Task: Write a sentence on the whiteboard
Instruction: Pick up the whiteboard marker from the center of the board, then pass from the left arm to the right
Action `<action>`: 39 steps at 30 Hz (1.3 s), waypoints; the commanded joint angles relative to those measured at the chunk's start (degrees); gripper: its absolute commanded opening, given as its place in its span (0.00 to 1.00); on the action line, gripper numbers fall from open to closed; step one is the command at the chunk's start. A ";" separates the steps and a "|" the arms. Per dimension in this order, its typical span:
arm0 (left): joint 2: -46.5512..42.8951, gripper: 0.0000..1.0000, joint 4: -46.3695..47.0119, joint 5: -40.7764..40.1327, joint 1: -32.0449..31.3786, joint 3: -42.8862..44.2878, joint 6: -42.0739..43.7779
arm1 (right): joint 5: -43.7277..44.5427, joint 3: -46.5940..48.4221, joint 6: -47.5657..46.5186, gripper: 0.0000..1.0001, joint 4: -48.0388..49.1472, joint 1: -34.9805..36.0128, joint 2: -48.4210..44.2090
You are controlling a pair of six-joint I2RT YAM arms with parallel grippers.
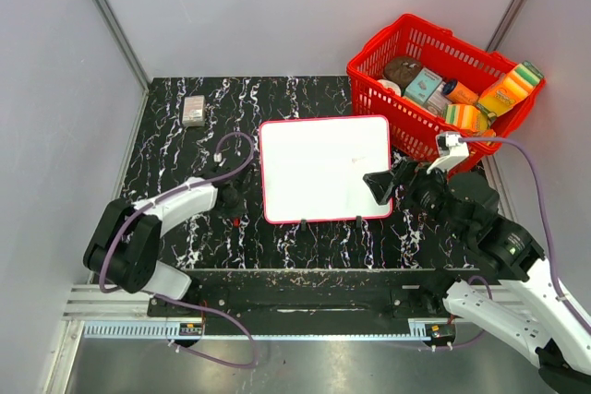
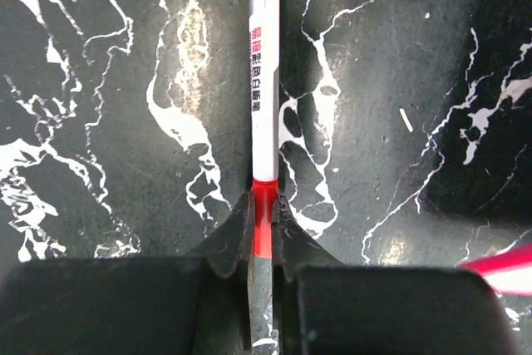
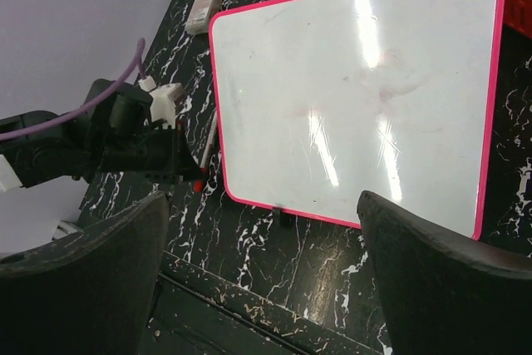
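Observation:
The whiteboard (image 1: 323,168) (image 3: 357,97) lies flat in the middle of the black marbled table, white with a thin red rim. No sentence shows on it, only faint reddish smears. Just left of the board lies a white marker with a red end (image 2: 263,81) (image 3: 207,140). My left gripper (image 1: 233,200) (image 2: 263,205) is low on the table there. Its jaws are shut on the marker's red end. My right gripper (image 1: 380,186) (image 3: 262,205) hovers by the board's right edge, jaws wide open with nothing between them.
A red basket (image 1: 443,89) full of packaged goods stands at the back right, close behind my right arm. A small pale block (image 1: 193,110) (image 3: 204,7) lies at the back left. Grey walls close in the table on three sides.

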 commanded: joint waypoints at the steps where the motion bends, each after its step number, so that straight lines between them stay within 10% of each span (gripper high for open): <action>1: -5.99 0.00 -3.67 -0.88 0.35 2.19 0.12 | -2.31 -0.65 -2.52 1.00 2.44 0.26 0.66; 8: -25.13 0.00 -10.18 4.72 0.27 8.52 4.86 | -10.30 -2.49 -5.16 1.00 5.95 0.34 3.30; 17: -32.10 0.00 -8.17 39.96 -2.79 13.36 14.71 | -31.49 -4.26 -6.23 1.00 19.39 0.26 7.25; 31: -30.18 0.00 1.86 39.20 -19.68 16.88 13.92 | -34.93 -8.12 9.07 0.97 29.51 0.26 11.30; 39: -29.12 0.00 5.20 37.00 -25.57 17.49 14.01 | -34.84 -10.67 12.67 0.60 33.55 0.34 10.07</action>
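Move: Left of the whiteboard, the left hand already pinches the marker's red end on the table; the marker's middle is about 5 cm ahead. The right gripper it is taken to waits some 34 cm to its right, 5 cm back and 30 cm above. The whiteboard's middle is about 20 cm right and 11 cm farther out at table level. For the right hand, the marker is about 34 cm left, 9 cm ahead and 30 cm below, with the whiteboard some 14 cm left, 15 cm ahead, as low. Keeping its pinch on the red end, the left hand first lifts almost straight up, then sweeps right and back as it climbs on, some 25 cm up in all, swinging its fingers from down towards the right and offering the marker's free end. The right hand comes about 12 cm left to meet it, turns some 30 degrees counter-clockwise, and starts closing around that end; firm contact can't be seen. ##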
